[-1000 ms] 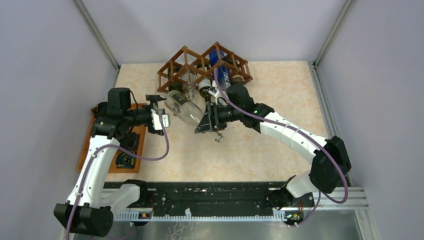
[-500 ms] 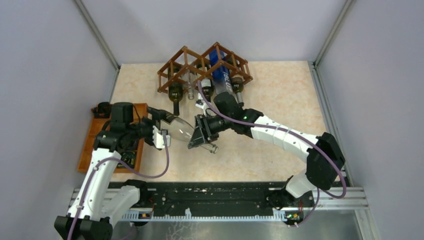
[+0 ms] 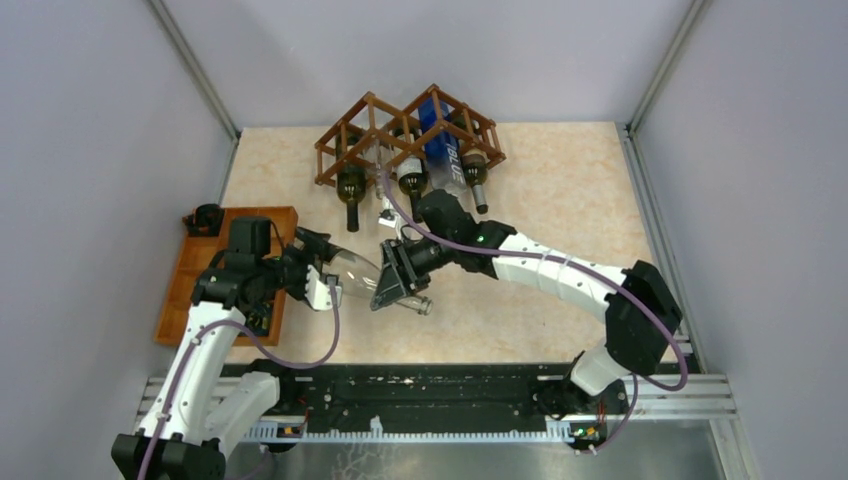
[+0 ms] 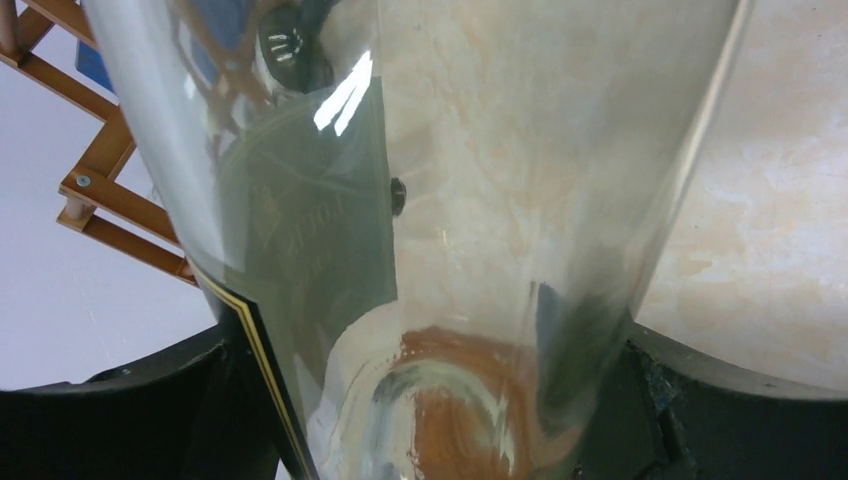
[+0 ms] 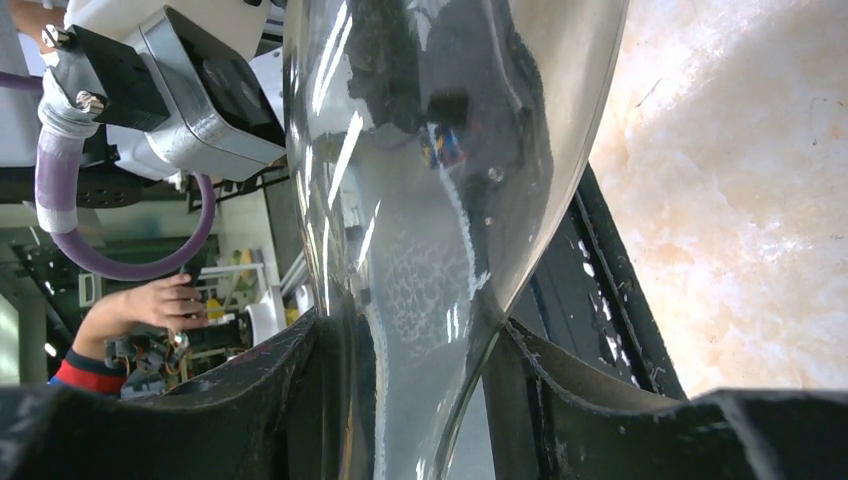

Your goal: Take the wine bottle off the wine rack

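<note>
A clear glass wine bottle [image 3: 356, 268] hangs above the table, well in front of the brown lattice wine rack [image 3: 372, 125], and no part of it touches the rack. My right gripper [image 3: 393, 280] is shut on its narrow neck end [image 5: 430, 180], with both fingers pressed to the glass in the right wrist view. My left gripper [image 3: 322, 272] is shut on the wide body [image 4: 480, 200] near the base, with glass against both black fingers [image 4: 660, 400]. A corner of the rack [image 4: 100, 185] shows behind the bottle.
Dark bottles [image 3: 350, 186] [image 3: 412, 180] and a blue one [image 3: 445, 150] lie in the rack, necks pointing toward me. An orange-brown tray [image 3: 185, 290] lies at the left under my left arm. Grey walls enclose the table. A person's hand [image 5: 140, 305] shows beyond the table edge.
My right arm carried the bottle away from the rack, toward the near left. My left gripper came in around the bottle's wide end and its jaws narrowed onto it.
</note>
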`<action>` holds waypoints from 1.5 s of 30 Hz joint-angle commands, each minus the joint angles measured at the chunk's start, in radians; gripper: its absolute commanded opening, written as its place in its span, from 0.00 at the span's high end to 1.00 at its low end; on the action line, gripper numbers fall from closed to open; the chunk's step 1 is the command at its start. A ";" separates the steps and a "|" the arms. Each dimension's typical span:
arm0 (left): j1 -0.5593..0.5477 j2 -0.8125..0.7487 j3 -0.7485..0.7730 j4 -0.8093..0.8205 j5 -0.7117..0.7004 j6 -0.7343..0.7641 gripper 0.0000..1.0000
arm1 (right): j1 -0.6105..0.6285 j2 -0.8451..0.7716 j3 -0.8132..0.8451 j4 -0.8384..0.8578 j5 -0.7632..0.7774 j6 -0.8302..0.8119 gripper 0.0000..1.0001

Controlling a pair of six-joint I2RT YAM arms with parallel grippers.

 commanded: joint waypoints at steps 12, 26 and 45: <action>-0.006 -0.053 -0.032 0.160 0.082 -0.246 1.00 | -0.053 -0.102 0.161 -0.023 0.403 -0.112 0.01; -0.006 0.043 0.085 0.277 0.192 -0.835 1.00 | -0.119 -0.392 0.060 0.113 0.647 -0.109 0.01; -0.006 0.090 0.168 0.277 0.301 -1.091 1.00 | -0.017 -0.193 0.165 0.361 0.697 -0.095 0.05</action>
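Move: Both hands already hold the wine bottle off the rack, the left near its base. From the right hand, at the shoulder, its mouth lies about 7 cm right, 4 back and 2 up; from the left, some 19 right, 9 back and 4 up. Counted from the right hand, the rack is roughly 33 ahead, 4 right, 10 below, and the middle dark bottle in it 27 ahead, 4 right, 12 below. Right hand lets go, swings forward and 15 cm up; the still-gripping left turns the bottle some 55 degrees. ##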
